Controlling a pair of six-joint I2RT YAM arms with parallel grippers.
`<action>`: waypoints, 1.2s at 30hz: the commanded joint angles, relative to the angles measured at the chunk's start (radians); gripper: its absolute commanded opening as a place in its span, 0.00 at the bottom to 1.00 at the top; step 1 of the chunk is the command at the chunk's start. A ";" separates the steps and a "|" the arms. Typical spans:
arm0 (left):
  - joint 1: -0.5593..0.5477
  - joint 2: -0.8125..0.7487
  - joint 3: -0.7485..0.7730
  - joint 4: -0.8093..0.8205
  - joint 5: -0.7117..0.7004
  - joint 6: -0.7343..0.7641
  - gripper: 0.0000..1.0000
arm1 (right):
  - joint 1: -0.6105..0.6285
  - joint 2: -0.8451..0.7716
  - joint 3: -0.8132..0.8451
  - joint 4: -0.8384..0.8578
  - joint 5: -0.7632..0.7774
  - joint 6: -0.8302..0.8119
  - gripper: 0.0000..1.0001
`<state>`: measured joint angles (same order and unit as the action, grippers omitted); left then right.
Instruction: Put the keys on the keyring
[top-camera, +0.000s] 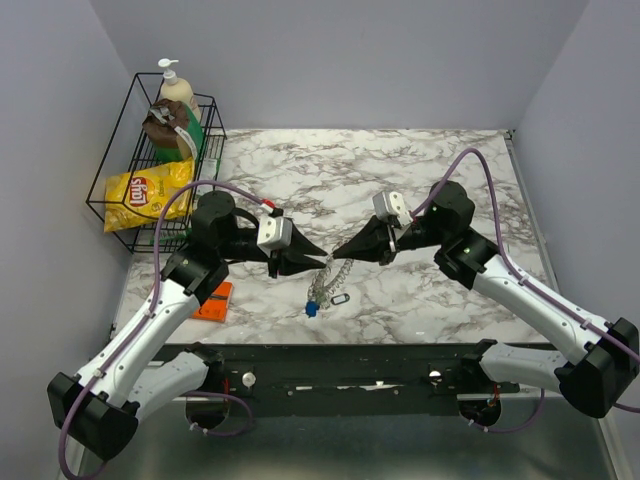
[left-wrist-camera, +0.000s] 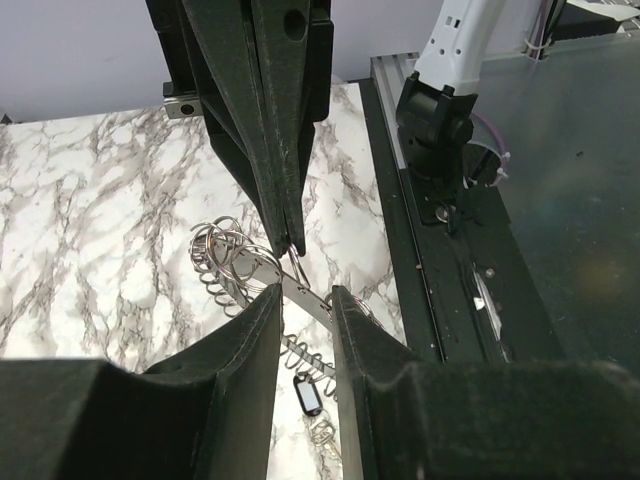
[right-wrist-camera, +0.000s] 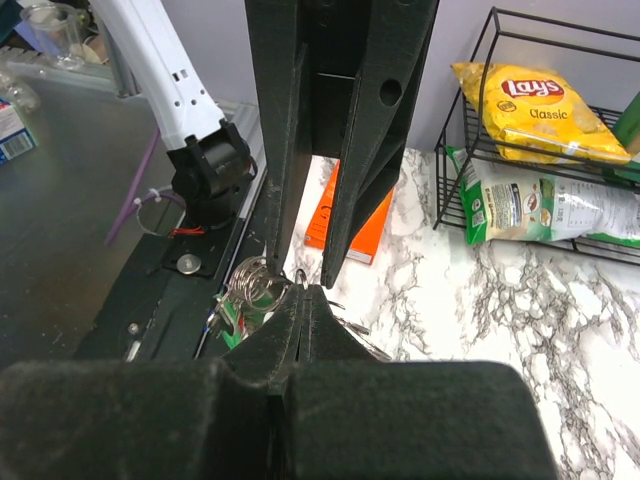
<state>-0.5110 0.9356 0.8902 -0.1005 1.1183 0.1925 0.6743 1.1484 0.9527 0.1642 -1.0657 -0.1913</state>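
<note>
The keyring (top-camera: 336, 272) is a silvery strip fringed with small wire loops (left-wrist-camera: 222, 262), between the two grippers at the table's middle. My left gripper (top-camera: 312, 263) has its jaws part-way apart, and the strip spans the gap at their tips (left-wrist-camera: 305, 297). My right gripper (top-camera: 339, 252) is shut, with a small silver loop (right-wrist-camera: 300, 273) of the bunch pinched at its tip (right-wrist-camera: 305, 290). The keys (top-camera: 314, 303), with blue and green heads (right-wrist-camera: 232, 322), hang from the ring toward the near edge. A black tag (left-wrist-camera: 309, 394) lies beside them.
An orange box (top-camera: 213, 300) lies near the left arm. A black wire rack (top-camera: 118, 215) at the back left holds a yellow chips bag (top-camera: 145, 190) and a pump bottle (top-camera: 178, 92). A black rail (top-camera: 340, 365) runs along the near edge.
</note>
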 joint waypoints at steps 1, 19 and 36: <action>-0.014 0.012 0.029 0.030 -0.032 -0.027 0.33 | 0.005 -0.013 0.017 0.049 0.018 0.001 0.00; -0.049 0.058 0.064 -0.022 -0.061 0.002 0.05 | 0.005 -0.036 -0.002 0.051 0.026 -0.005 0.01; -0.058 0.011 0.067 -0.128 -0.206 0.117 0.00 | 0.005 -0.094 -0.008 0.028 0.104 0.003 0.57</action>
<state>-0.5648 0.9844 0.9531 -0.2043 0.9794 0.2623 0.6743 1.1015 0.9470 0.1646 -1.0130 -0.1825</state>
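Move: The small wire loop pinched in the right fingertips lies about 1 cm to the left hand's right and some 1 cm below it; from the right hand it is about 1 cm left and 1 cm below. The blue key at the hanging keyring's low end is roughly 5 cm back, 2 cm left and 13 cm below the left hand. A black-rimmed tag lies roughly 25 cm below that hand, some 3 cm to its right and 2 cm forward. Rightwards by just over 1 cm, slowly and level, the left hand eases its parted fingers onto the wire loop and shuts them on it while the right hand stays still, keeping its pinch. The right fingers then open about halfway and lift some 1 cm off the loop, as the left, gripping, drifts 1.5 cm forward and slightly down. ##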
